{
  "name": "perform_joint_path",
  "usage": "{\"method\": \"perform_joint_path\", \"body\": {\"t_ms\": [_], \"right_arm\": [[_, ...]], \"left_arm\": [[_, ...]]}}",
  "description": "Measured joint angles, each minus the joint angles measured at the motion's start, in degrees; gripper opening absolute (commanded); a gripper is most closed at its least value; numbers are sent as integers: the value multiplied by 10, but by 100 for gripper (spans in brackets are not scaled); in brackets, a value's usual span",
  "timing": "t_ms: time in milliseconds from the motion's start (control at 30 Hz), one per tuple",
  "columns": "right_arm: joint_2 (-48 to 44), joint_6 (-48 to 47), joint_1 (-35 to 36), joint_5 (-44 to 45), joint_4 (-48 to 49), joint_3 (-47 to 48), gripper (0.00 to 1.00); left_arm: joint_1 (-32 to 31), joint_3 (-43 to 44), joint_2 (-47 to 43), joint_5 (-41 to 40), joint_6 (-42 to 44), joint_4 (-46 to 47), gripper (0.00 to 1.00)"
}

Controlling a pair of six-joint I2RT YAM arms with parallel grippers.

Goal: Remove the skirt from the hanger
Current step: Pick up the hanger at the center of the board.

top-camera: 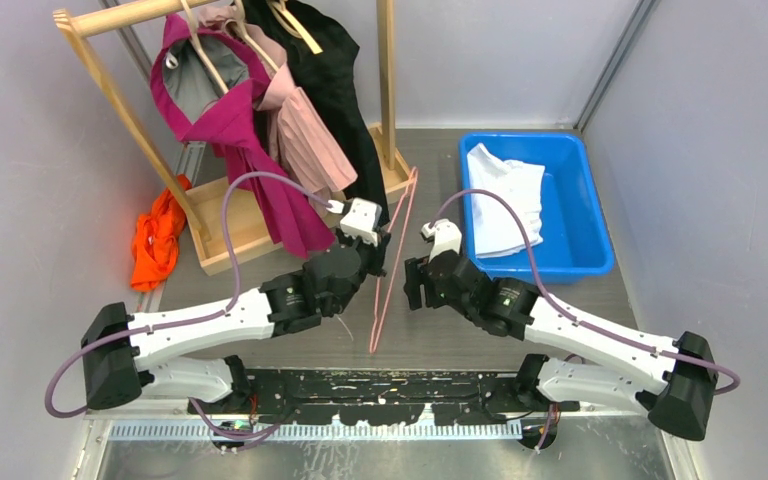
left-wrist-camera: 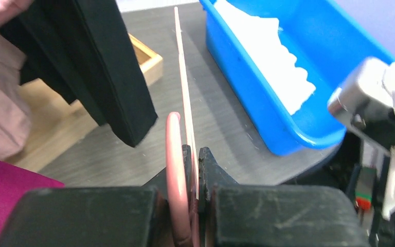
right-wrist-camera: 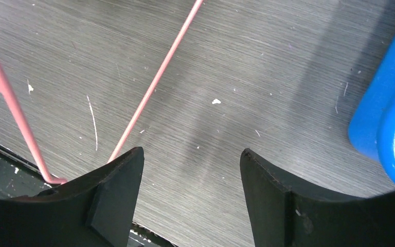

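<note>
My left gripper is shut on a thin pink hanger, which is bare and slants over the table between the two arms. Its rods also cross the right wrist view. A white garment with a wavy hem, the skirt as far as I can tell, lies in the blue bin. The right gripper hangs open over bare table just right of the hanger, holding nothing.
A wooden clothes rack at the back left carries a magenta top, a pink pleated piece and a black garment. An orange cloth lies left of its base. The bin's corner is right of my right gripper.
</note>
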Motion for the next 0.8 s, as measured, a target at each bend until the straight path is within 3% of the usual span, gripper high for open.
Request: {"method": "perform_joint_path", "body": {"t_ms": [367,800], "right_arm": [[9,-3,64,82,87,3,72],[57,-24,202,184,150,37,72]], "left_arm": [[-5,63,20,-92,92,-16,0],[-12,118,63,-109,123,-25,0]]}}
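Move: The right hand, open and empty, has the middle of the pink hanger about 7 cm to its left, 4 cm ahead and 6 cm above; the hanger's near end lies some 10 cm left and 13 cm back. The blue bin's middle is about 18 cm ahead, 22 cm right and 12 cm below. The left hand still pinches the hanger, its middle about 1 cm back, 1 cm right and 4 cm below; the black trousers' hem hangs about 8 cm ahead, 3 cm left and 8 cm below. The right hand swings left about 8 cm while rising some 5 cm, and draws back about 3 cm towards the end, tipping its fingers up some 15 degrees and bringing them, still wide open, up to the near half of the hanger. The left hand keeps its pinch by the hook and carries the hanger up and a little forward, bearing slightly left and then back right as the wrist tilts up and turns a little counter-clockwise, then eases to a stop. ##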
